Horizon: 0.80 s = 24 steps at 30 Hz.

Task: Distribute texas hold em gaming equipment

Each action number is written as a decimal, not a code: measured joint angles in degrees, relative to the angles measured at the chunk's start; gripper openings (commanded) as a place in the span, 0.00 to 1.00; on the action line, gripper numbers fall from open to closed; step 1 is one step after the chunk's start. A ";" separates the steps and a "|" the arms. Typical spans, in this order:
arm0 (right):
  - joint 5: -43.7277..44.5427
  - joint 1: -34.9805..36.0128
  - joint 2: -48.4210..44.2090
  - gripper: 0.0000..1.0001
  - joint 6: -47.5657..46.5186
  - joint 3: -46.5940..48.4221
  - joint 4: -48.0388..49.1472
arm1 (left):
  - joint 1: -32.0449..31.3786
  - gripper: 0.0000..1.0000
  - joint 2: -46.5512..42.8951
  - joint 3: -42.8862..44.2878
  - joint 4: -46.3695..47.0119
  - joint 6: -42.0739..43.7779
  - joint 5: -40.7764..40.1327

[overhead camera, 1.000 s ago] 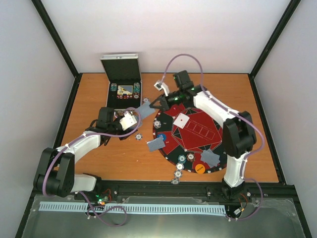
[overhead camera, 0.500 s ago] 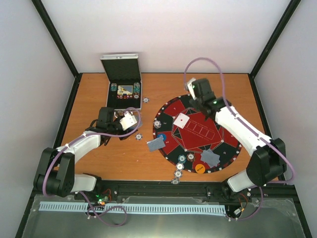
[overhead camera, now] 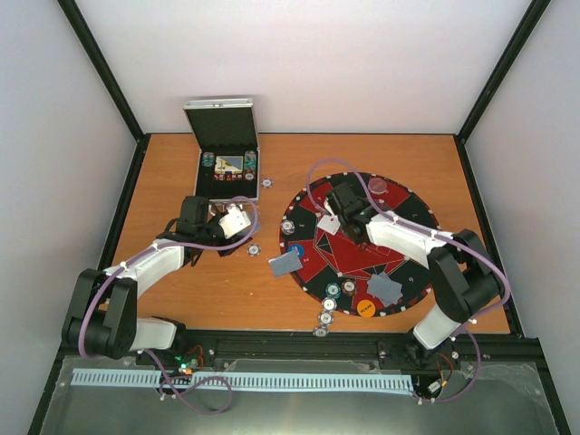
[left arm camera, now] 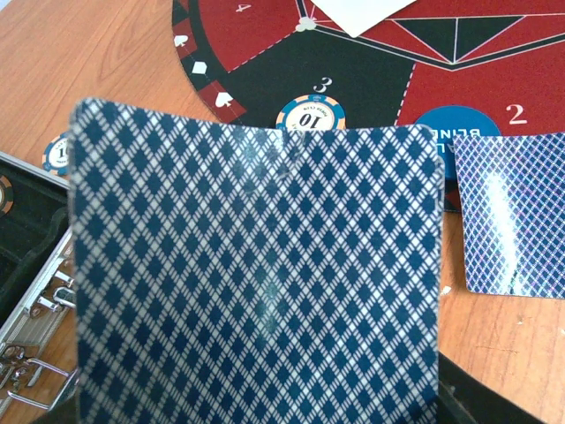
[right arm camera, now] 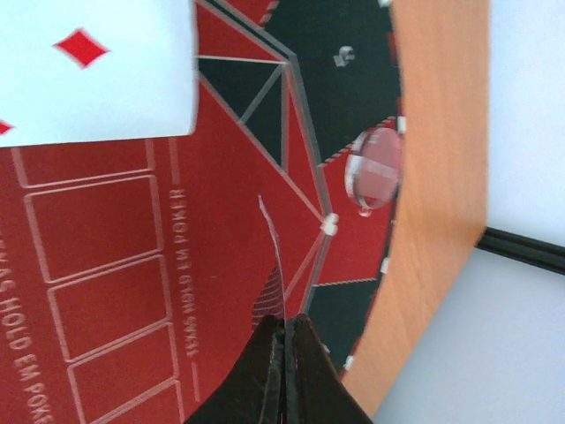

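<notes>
My left gripper (overhead camera: 228, 222) is shut on a stack of playing cards (left arm camera: 256, 274) just left of the round red-and-black poker mat (overhead camera: 412, 272). The diamond-patterned card back fills the left wrist view and hides the jaws. My right gripper (right arm camera: 284, 329) hangs over the mat's middle, shut on a single playing card (right arm camera: 275, 265) seen edge-on. A face-up diamond card (overhead camera: 330, 222) lies beside it. Face-down cards (overhead camera: 284, 264) (overhead camera: 384, 288) lie at the mat's left rim and near right. Poker chips (overhead camera: 333, 291) (overhead camera: 287, 226), an orange disc (overhead camera: 366, 308) and a blue disc (overhead camera: 295, 251) sit along the rim.
An open metal case (overhead camera: 227, 149) with chips in its tray stands at the back left. Loose chips (overhead camera: 255, 247) (overhead camera: 267, 183) (overhead camera: 323, 319) lie on the wooden table. A clear pinkish disc (overhead camera: 377, 186) rests on the mat's far side. Black frame rails border the table.
The right arm has swung with its card from the mat's far-left rim, round the back, to over the mat's middle. The left arm has not moved.
</notes>
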 measured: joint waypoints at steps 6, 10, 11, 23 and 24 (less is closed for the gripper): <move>-4.44 0.00 3.85 0.03 -0.04 -0.90 -0.07 | 0.00 0.54 0.00 0.00 0.00 0.00 0.00; -7.63 0.00 4.76 0.03 -0.04 -1.09 -0.31 | 0.00 0.54 0.00 0.00 0.00 0.00 0.00; -8.50 0.00 4.98 0.03 -0.02 -1.14 -0.50 | 0.00 0.54 0.00 0.00 0.02 0.00 0.00; -17.77 0.00 7.56 0.03 1.25 -1.14 -5.31 | 0.00 0.54 0.00 0.00 0.02 0.00 0.00; -18.05 0.00 7.78 0.03 1.22 -1.14 -5.55 | 0.00 0.54 0.00 0.00 0.02 -0.02 0.00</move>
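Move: The right hand, still pinching the king, is above the card slots: the empty slot beside the ace lies about 11 cm below, some 3 cm left and 2 cm back. At that same table level, the ace is roughly 10 cm left and 2 cm ahead, the clear disc about 13 cm ahead and 4 cm right. From the left hand, that slot is around 33 cm right, 2 cm ahead and 9 cm below. Right hand lowers the king about 9 cm towards the slot, easing back 5 cm, tipping down 20 degrees, grip kept. ##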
